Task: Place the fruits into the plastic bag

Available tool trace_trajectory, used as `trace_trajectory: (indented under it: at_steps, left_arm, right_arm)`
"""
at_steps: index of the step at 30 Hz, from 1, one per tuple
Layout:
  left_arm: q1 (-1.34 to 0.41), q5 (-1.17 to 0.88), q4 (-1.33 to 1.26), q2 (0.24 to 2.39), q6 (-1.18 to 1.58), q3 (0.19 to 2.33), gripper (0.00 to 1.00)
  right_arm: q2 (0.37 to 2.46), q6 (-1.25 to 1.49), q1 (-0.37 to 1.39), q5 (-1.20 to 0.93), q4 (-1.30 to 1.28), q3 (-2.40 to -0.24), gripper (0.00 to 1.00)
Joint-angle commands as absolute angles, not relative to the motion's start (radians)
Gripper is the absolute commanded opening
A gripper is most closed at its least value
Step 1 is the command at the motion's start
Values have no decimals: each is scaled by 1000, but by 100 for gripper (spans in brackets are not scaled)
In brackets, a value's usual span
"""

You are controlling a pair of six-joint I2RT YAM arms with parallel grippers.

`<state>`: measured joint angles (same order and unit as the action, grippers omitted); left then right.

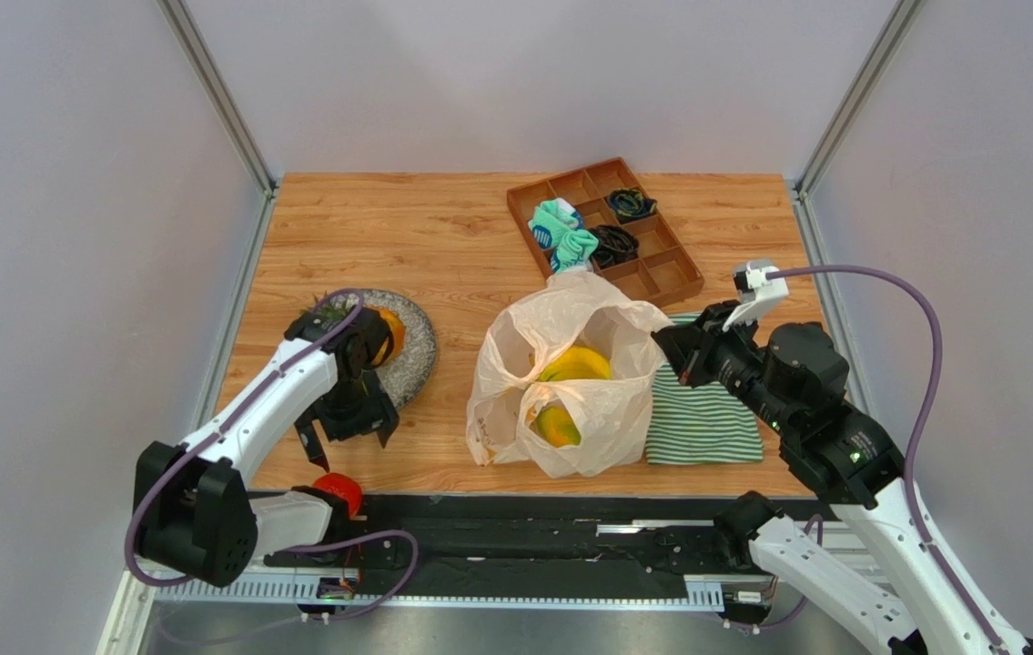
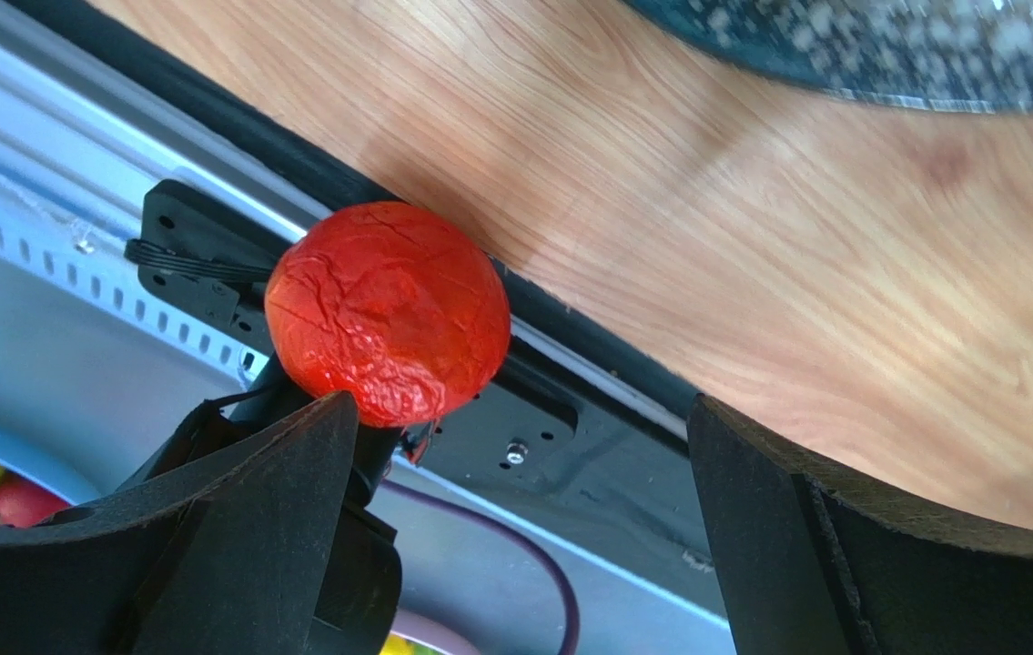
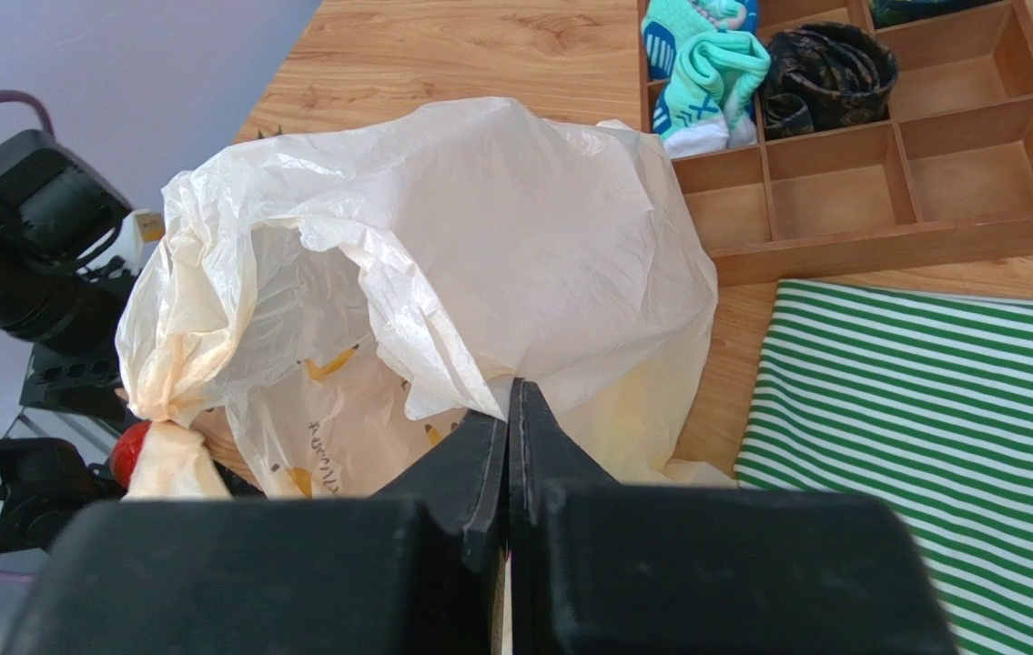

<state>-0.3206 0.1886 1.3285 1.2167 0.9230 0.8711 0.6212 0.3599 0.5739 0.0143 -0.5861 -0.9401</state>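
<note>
The plastic bag (image 1: 570, 375) stands open in the middle of the table with yellow fruits (image 1: 574, 366) inside. My right gripper (image 3: 513, 396) is shut, pinching the film of the plastic bag (image 3: 481, 246) at its right rim. A wrinkled red fruit (image 2: 388, 311) lies off the wood, on the black rail at the table's near edge, and shows in the top view as the red fruit (image 1: 338, 491) too. My left gripper (image 2: 522, 478) hangs open just above and beside it, holding nothing; its left finger (image 2: 262, 505) is close to the fruit. An orange fruit (image 1: 389, 332) sits on the speckled plate (image 1: 415, 369).
A green-and-white striped cloth (image 1: 706, 416) lies right of the bag, under my right arm. A wooden compartment tray (image 1: 669, 266) with teal and black cloth bundles stands at the back. The left arm's base and purple cable are close to the red fruit.
</note>
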Motion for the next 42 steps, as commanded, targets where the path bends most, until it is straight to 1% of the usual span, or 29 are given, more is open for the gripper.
trace_trajectory:
  at_steps: [1, 5, 9, 13, 15, 16, 20, 24, 27, 36, 40, 42]
  left_arm:
    - [-295, 277, 1442, 1247, 1009, 885, 99]
    - [-284, 290, 1460, 1235, 1093, 879, 99]
    - [-281, 316, 1462, 1192, 1106, 887, 99]
    - [-281, 443, 1418, 1203, 1026, 1021, 99]
    - [-279, 436, 1315, 1171, 942, 1052, 99]
    - [-275, 399, 1278, 1161, 918, 1066, 99]
    - [-261, 296, 1057, 1103, 809, 1039, 99]
    - [-233, 279, 964, 1129, 741, 1020, 99]
    - [-227, 226, 838, 1143, 663, 1019, 99]
    - [-210, 245, 600, 1212, 689, 1046, 99]
    - [-154, 303, 588, 1223, 730, 1062, 99]
    - [-117, 295, 505, 1203, 747, 1037, 99]
  right_arm:
    - [592, 333, 571, -34, -519, -954, 0]
    - [578, 325, 571, -35, -517, -953, 0]
    - [571, 321, 571, -34, -517, -947, 0]
    - [566, 321, 569, -40, -515, -940, 0]
    - [568, 322, 571, -52, -515, -942, 0]
    - [568, 325, 572, -57, -517, -943, 0]
    - [575, 328, 569, -71, -520, -946, 0]
    - [578, 330, 571, -74, -529, -956, 0]
    - [584, 330, 571, -74, -537, -960, 0]
    - [614, 330, 571, -81, -561, -989, 0]
    - [621, 322, 571, -72, -584, -999, 0]
    - [629, 322, 571, -71, -581, -994, 0]
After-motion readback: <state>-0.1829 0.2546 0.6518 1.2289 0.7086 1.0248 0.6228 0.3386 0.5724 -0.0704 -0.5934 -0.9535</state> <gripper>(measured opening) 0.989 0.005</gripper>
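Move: From the open left gripper, pointing down by the table's near edge, the pineapple on the speckled plate lies about 22 cm ahead, 2 cm right and slightly lower. The green fruit lies roughly 14 cm ahead, about 1 cm left and 3 cm lower; the red tomato on the table edge is some 2 cm back, 3 cm left and 4 cm below. From the right hand the pineapple is about 12 cm ahead, 37 cm left and 22 cm lower. Give up the tomato: let the left gripper hover by it with a small shift left, then lift away and swing forward about 20 cm over the plate towards the pineapple, ending some 7 cm higher. Tip the fingers up some 45 degrees so they point forward and down; keep them wide open. Keep the right fingers pinched on the bag's rim. ##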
